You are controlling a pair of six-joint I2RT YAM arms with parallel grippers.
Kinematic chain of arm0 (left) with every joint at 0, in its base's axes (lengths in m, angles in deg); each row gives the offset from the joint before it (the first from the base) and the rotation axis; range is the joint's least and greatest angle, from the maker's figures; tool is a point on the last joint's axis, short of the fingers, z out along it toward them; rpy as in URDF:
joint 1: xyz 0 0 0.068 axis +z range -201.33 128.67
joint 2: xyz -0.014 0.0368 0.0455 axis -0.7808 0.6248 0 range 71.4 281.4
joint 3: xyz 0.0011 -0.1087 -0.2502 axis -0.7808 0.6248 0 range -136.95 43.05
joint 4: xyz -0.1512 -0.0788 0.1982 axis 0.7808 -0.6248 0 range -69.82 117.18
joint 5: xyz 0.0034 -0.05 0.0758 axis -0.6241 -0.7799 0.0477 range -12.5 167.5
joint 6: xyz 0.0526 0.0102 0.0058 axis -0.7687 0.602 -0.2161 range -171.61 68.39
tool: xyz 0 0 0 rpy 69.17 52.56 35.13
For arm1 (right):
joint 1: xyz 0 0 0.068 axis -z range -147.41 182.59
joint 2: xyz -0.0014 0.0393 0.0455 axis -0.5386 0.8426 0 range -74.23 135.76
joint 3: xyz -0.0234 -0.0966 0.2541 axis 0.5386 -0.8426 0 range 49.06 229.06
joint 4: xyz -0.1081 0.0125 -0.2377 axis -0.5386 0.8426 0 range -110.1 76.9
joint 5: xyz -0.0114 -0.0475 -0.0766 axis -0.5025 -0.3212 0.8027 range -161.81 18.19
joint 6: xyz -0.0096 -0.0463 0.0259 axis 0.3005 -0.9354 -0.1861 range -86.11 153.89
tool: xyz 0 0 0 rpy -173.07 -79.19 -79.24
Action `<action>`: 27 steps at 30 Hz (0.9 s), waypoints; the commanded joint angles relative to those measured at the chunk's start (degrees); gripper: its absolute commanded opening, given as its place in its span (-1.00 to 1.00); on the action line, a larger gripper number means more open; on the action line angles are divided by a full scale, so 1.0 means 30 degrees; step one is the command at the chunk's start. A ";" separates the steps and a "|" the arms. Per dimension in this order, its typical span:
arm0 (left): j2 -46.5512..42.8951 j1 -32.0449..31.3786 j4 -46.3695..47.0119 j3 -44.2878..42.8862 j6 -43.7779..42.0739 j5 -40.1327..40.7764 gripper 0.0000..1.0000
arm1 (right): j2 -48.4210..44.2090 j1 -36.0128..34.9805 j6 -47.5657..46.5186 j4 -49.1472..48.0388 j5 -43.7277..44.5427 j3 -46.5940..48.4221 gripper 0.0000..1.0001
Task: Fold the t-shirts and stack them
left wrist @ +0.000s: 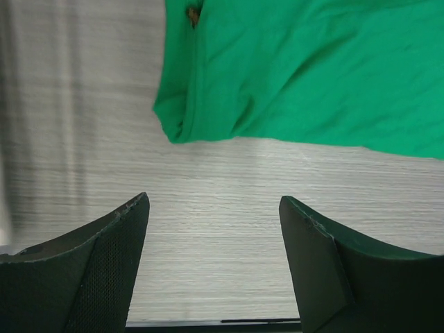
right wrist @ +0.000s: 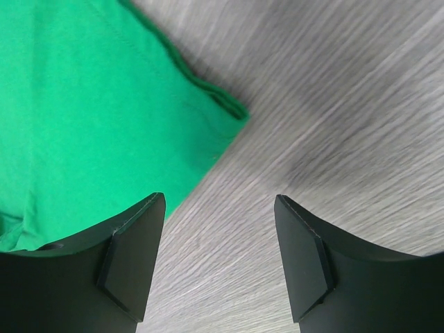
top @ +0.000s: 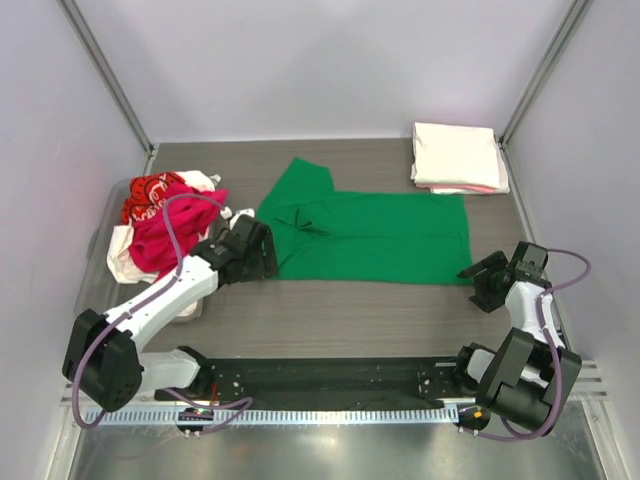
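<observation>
A bright green t-shirt [top: 375, 233] lies spread across the middle of the table, one sleeve pointing to the back. My left gripper [top: 252, 250] is open at the shirt's near left corner [left wrist: 177, 125], holding nothing, with bare table between its fingers [left wrist: 118, 243]. My right gripper [top: 487, 278] is open just off the near right corner [right wrist: 222, 111], also with nothing in it. Unfolded magenta-red, white and red printed t-shirts [top: 160, 225] are heaped at the left. Folded cream-white and pink t-shirts [top: 457, 157] are stacked at the back right.
The heap at the left sits in a clear plastic bin [top: 112, 215]. Grey walls and metal posts enclose the table on three sides. A black rail [top: 330, 375] with the arm bases runs along the near edge.
</observation>
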 commanded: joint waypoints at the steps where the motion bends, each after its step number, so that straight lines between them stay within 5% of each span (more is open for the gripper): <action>1: 0.0040 0.0224 0.4324 0.1663 0.2171 -0.0667 0.52 | 0.0689 -0.0064 0.0125 -0.0072 0.0871 0.0516 0.40; 15: 0.3437 0.4853 0.9835 0.4776 0.2233 -0.2451 0.09 | 0.2418 -0.0064 0.0065 -0.1507 0.0696 0.0106 0.32; 27: 0.2945 0.4854 1.0541 0.5215 0.2526 -0.3010 -0.42 | 0.4558 -0.0064 0.0037 -0.3909 0.1136 -0.0332 -0.40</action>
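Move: The green t-shirt's near left corner lies about 6 cm ahead of the left hand, 3 cm to its left and 9 cm below; from it the shirt bin's middle is some 19 cm farther left and 5 cm farther out, and the far sleeve tip 21 cm farther out and 11 cm to the right. The shirt's near right corner is about 3 cm ahead of the right hand, 1 cm to its right and 3 cm lower, with the white stack some 28 cm beyond that corner and 3 cm farther right. The green shirt's two near corners are taken together. The left hand sinks about 8 cm while easing forward 5 cm and a little left, turning some 15 degrees counter-clockwise, and its fingers narrow from wide open to pinch the left corner; the right hand dips, then slides 2 cm forward and slightly right, its fingers closing around the right corner's edge. ##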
